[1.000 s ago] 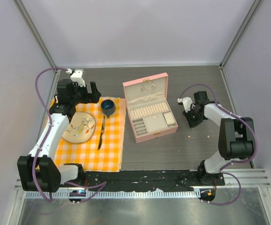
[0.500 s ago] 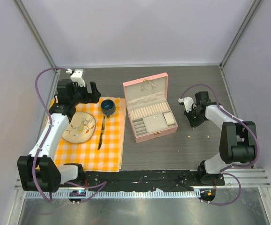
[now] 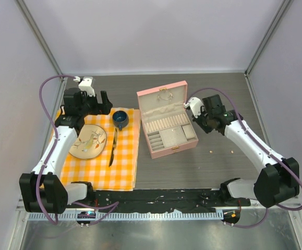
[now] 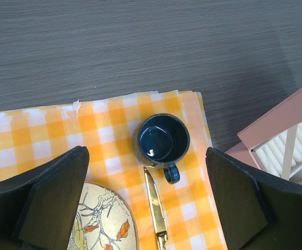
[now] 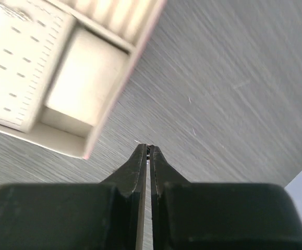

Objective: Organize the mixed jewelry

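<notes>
Two tiny pale specks of the mixed jewelry (image 3: 211, 151) lie on the dark table right of the open pink box (image 3: 166, 122); the second speck (image 3: 232, 151) is further right. My right gripper (image 3: 202, 126) hovers just off the box's right side. In the right wrist view its jaws (image 5: 148, 148) are pressed together, with a tiny silvery glint pinched at the tips, beside the box's cream corner compartment (image 5: 85, 78). My left gripper (image 4: 148, 200) is wide open over the checked cloth, holding nothing, above a blue cup (image 4: 164, 139).
On the orange checked cloth (image 3: 101, 166) sit a patterned plate (image 3: 88, 141), a gold knife (image 3: 112, 147) and the blue cup (image 3: 120, 119). The box lid (image 3: 162, 95) stands up at the back. Grey walls enclose the table.
My right arm has risen from the table just right of the box and moved slightly left, its jaws having closed. The left arm has not moved.
</notes>
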Controlling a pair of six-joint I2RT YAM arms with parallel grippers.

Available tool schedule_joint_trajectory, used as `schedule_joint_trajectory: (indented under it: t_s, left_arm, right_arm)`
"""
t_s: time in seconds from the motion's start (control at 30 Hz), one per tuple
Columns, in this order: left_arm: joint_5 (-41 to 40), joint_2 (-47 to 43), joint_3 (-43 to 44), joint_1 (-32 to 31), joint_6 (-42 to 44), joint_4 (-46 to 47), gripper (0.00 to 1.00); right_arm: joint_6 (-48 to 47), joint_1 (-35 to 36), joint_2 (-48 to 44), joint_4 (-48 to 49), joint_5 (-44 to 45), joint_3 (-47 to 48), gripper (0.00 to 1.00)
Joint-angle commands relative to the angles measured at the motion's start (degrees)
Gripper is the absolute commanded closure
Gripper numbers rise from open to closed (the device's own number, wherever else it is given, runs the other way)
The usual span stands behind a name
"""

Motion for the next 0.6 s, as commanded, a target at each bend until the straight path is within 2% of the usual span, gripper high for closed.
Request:
schedule_joint_trajectory:
  t_s: [0.0,0.27,0.57]
  left_arm:
    - [0.0,-1.2,0.3,0.4,-0.1,2.4,0.00]
    - [0.3,-1.4,0.0,0.4,-0.2,2.4,0.00]
    - [-0.2,-1.2,0.0,0.4,0.1,2.6,0.00]
  right_arm:
    - [4.8,7.0,-0.2,-0.7,8.3,5.5,0.99]
    - [6.3,21.2,6.7,2.0,18.6,11.9,0.99]
    - [4.7,30.3,15.8,7.6,26.7,12.7,0.99]
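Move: To the right hand's left, about 15 cm off and some 2 cm farther out, lies the middle of the open jewelry box's tray, roughly 9 cm below the fingertips. The white pad in its right compartment is about 7 cm left and 3 cm ahead; the narrow compartments are some 21 cm left and level with the hand. A loose bead lies about 3 cm right and 5 cm back. From the left hand the tray is roughly 25 cm right and 6 cm back. Carrying a tiny piece of jewelry still pinched in its nearly shut fingers, the right hand sweeps left about 13 cm, in over the box's right wall and above the tray. It rises some 4 cm at first, then sinks about 3 cm towards the tray, the wrist rolling its left side down and turning slightly counter-clockwise, around 10 degrees each. ##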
